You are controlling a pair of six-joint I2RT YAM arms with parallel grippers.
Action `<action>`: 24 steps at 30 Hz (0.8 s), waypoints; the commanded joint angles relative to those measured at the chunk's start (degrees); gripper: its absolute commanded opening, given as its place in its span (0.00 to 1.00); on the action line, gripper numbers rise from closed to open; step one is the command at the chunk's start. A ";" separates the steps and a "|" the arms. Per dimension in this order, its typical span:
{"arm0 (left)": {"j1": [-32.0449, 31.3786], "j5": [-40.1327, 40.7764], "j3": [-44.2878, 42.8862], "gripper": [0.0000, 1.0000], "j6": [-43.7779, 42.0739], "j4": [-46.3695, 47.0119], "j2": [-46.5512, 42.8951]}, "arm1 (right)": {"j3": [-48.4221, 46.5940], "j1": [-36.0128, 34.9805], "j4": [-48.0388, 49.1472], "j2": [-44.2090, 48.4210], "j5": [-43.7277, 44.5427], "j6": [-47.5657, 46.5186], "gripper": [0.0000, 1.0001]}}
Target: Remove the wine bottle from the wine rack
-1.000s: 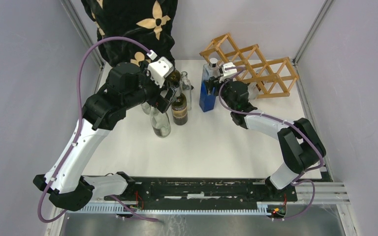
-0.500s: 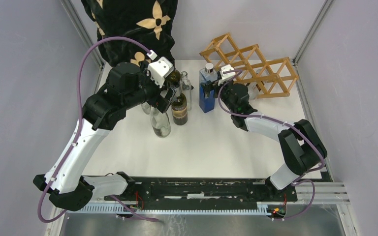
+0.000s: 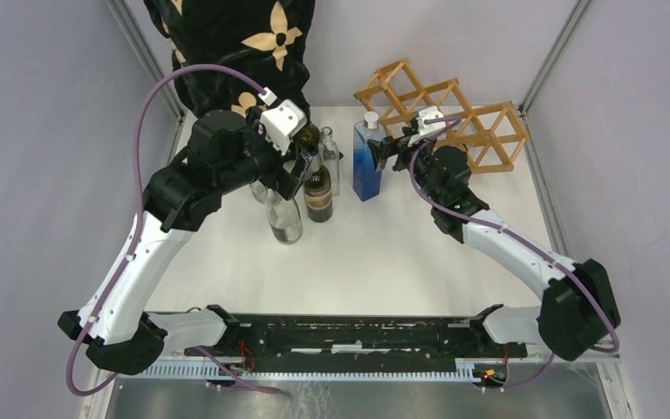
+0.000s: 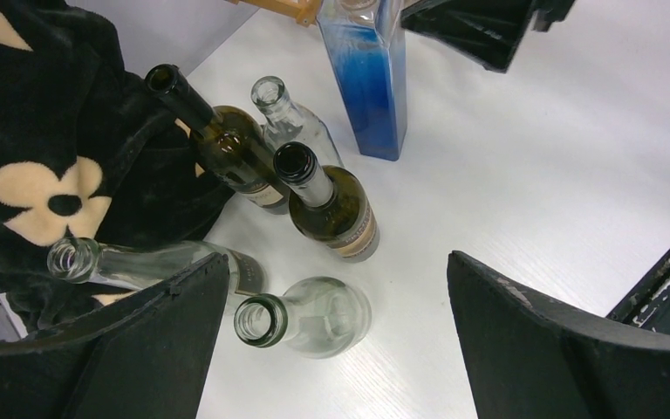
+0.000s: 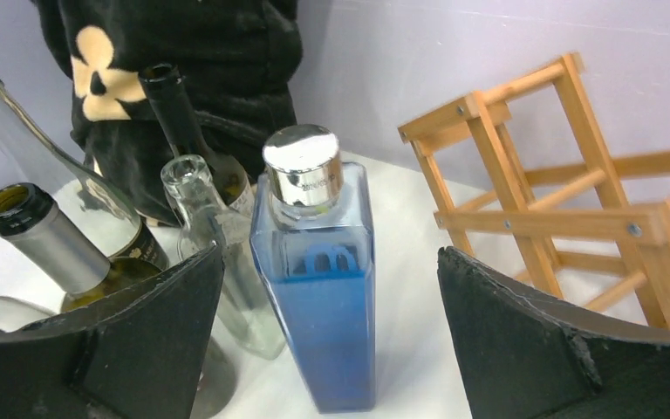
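The wine bottle (image 3: 368,161), tall, square and blue with a silver cap, stands upright on the white table just left of the wine rack (image 3: 454,118). The rack is a tan wooden lattice at the back right, and my right arm hides part of it. My right gripper (image 3: 386,150) is open, level with the bottle's upper part on its right side. In the right wrist view the bottle (image 5: 327,297) stands free ahead of the spread fingers of that gripper (image 5: 329,253). My left gripper (image 4: 338,260) hangs open over a cluster of bottles, holding nothing.
Left of the blue bottle stand a dark labelled bottle (image 3: 318,196), a clear bottle (image 3: 284,218) and a slim clear one (image 3: 329,157). A black flowered blanket hangs at the back. Grey walls close both sides.
My right gripper has opened and drawn back to the right from the blue bottle, which stays upright. The right arm's elbow has swung right. The left arm has not moved.
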State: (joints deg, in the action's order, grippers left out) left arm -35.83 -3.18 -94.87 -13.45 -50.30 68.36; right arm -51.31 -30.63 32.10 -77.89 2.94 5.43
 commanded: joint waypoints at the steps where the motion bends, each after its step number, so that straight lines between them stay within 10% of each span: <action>1: 0.15 -0.41 -2.60 1.00 -1.77 1.62 -0.85 | -3.88 0.97 -18.34 7.29 8.20 8.76 0.98; 10: 0.15 -1.19 -2.47 1.00 -2.04 1.36 -0.71 | 2.39 15.40 -40.37 10.28 6.72 28.91 0.98; 24: 0.15 -1.85 -3.59 1.00 -2.31 0.50 -0.40 | 7.19 21.38 -23.34 -0.64 15.20 46.34 0.98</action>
State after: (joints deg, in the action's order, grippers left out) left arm -35.83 -3.68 -95.94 -13.56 -50.87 68.34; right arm -43.53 -10.07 0.19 -74.59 14.90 43.99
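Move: Lying in the rack, mostly hidden behind the arm, the clear wine bottle with the black neck has its middle about 17 cm to the right hand's right, 8 cm ahead and 22 cm below. The wine rack's middle lies some 15 cm ahead, 16 cm right and 20 cm below. The blue bottle stands 4 cm ahead and 2 cm left, its middle 15 cm down. From the left hand the wine bottle is roughly 21 cm ahead, 33 cm right and 30 cm below. Swinging away from the blue bottle it has already let go of, the right hand sweeps about 18 cm to the right and sinks some 16 cm, towards the black-necked wine bottle in the rack. On the way the fingers tip steeply down and turn clockwise, roughly 40 degrees each, staying wide open. By the end the hand slows above and short of the bottle, not yet gripping it. ##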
